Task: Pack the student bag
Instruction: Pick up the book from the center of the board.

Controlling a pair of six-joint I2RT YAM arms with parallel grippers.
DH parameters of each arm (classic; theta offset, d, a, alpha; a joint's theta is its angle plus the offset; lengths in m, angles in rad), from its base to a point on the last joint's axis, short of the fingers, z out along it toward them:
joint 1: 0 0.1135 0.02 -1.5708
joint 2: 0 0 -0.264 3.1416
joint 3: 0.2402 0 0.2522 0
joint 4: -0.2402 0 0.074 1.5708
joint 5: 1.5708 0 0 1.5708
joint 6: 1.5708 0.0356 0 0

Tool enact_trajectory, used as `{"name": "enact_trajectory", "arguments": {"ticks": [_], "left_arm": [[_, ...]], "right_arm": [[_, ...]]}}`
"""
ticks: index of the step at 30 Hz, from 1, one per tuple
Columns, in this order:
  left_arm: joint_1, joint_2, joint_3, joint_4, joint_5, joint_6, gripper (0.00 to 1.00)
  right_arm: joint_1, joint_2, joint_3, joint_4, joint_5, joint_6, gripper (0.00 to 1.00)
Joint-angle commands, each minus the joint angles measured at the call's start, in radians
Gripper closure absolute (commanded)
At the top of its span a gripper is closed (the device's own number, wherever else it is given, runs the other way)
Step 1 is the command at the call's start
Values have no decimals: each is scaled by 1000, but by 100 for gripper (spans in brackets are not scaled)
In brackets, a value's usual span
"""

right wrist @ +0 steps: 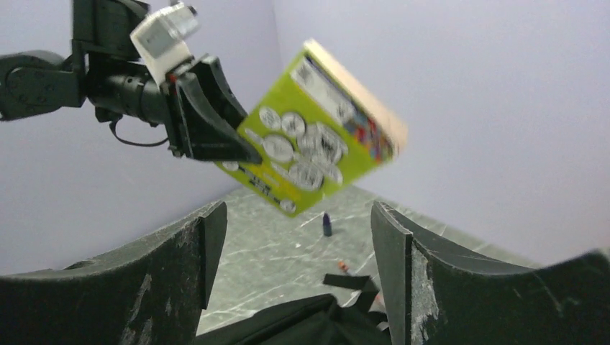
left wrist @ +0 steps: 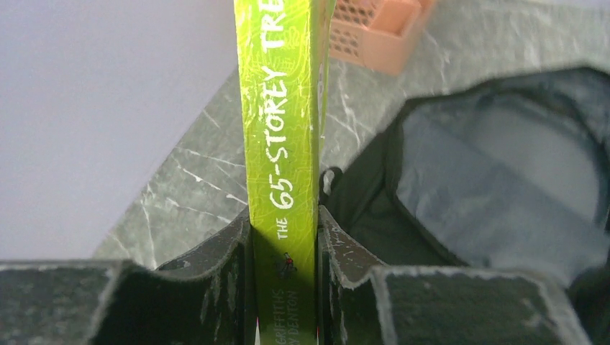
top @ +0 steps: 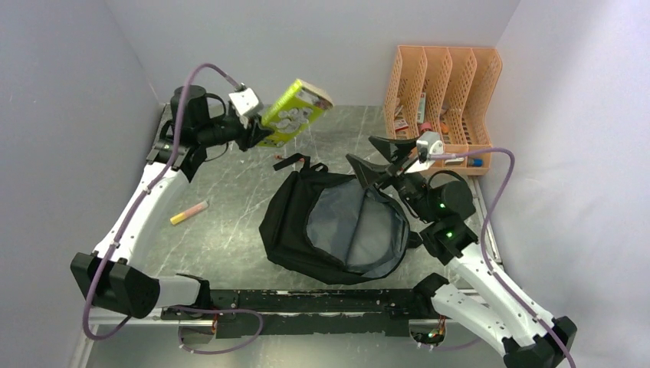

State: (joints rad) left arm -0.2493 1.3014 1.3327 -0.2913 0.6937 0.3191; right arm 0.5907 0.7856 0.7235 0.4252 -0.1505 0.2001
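The student bag [top: 291, 222] lies open in the middle of the table, its grey lining [top: 356, 222] facing up; the lining [left wrist: 496, 165] also fills the right of the left wrist view. My left gripper [top: 257, 130] is shut on a lime-green book [top: 295, 113], held in the air behind the bag's top; its spine [left wrist: 284, 180] sits clamped between the fingers [left wrist: 352, 251]. My right gripper [top: 379, 157] hovers open over the bag's right rim, nothing between its fingers [right wrist: 392, 251]. From there the book [right wrist: 316, 136] and the bag's black top [right wrist: 302, 323] show.
An orange slotted file organiser [top: 441, 100] stands at the back right and holds small items. A yellow-and-pink marker [top: 188, 212] lies on the table to the left. Small items lie behind the bag: a dark cap [right wrist: 327, 224] and a small red piece [top: 277, 156].
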Motion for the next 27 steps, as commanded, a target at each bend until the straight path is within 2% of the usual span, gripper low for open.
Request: {"name": "enact_trajectory", "arguments": {"ticks": [1, 5, 11, 14, 19, 27], "left_arm": [[-115, -69, 20, -186, 68, 435, 95], [-241, -129, -30, -318, 26, 643, 95], [-337, -168, -38, -405, 56, 738, 95], [-356, -167, -37, -409, 50, 746, 95], [-386, -160, -53, -401, 6, 751, 95], [-401, -172, -76, -377, -52, 748, 95]], "right_arm": [[0, -40, 38, -66, -128, -240, 23], [1, -59, 69, -175, -226, -451, 22], [0, -59, 161, -397, -360, -687, 23], [0, -55, 221, -504, -430, -715, 22], [0, -3, 316, -642, -599, -664, 24], [0, -6, 366, -800, -630, -658, 23]]}}
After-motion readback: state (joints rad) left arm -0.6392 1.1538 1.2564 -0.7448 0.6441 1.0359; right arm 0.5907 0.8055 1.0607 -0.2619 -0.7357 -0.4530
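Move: The left hand already holds the book; the bag's opening lies about 27 cm to this hand's right, 15 cm back and 31 below, and the open right gripper some 26 cm right, 10 back and slightly higher. From the right hand the book is roughly 14 cm ahead, 17 left and 4 lower. The bag's opening is 5 cm back of the right hand and 36 below; the organizer rack stands about 23 cm ahead, 27 right, 30 lower. Left, still gripping the book, swings it back about 14 cm towards the bag's opening; right retreats, rolling, fingers open. ##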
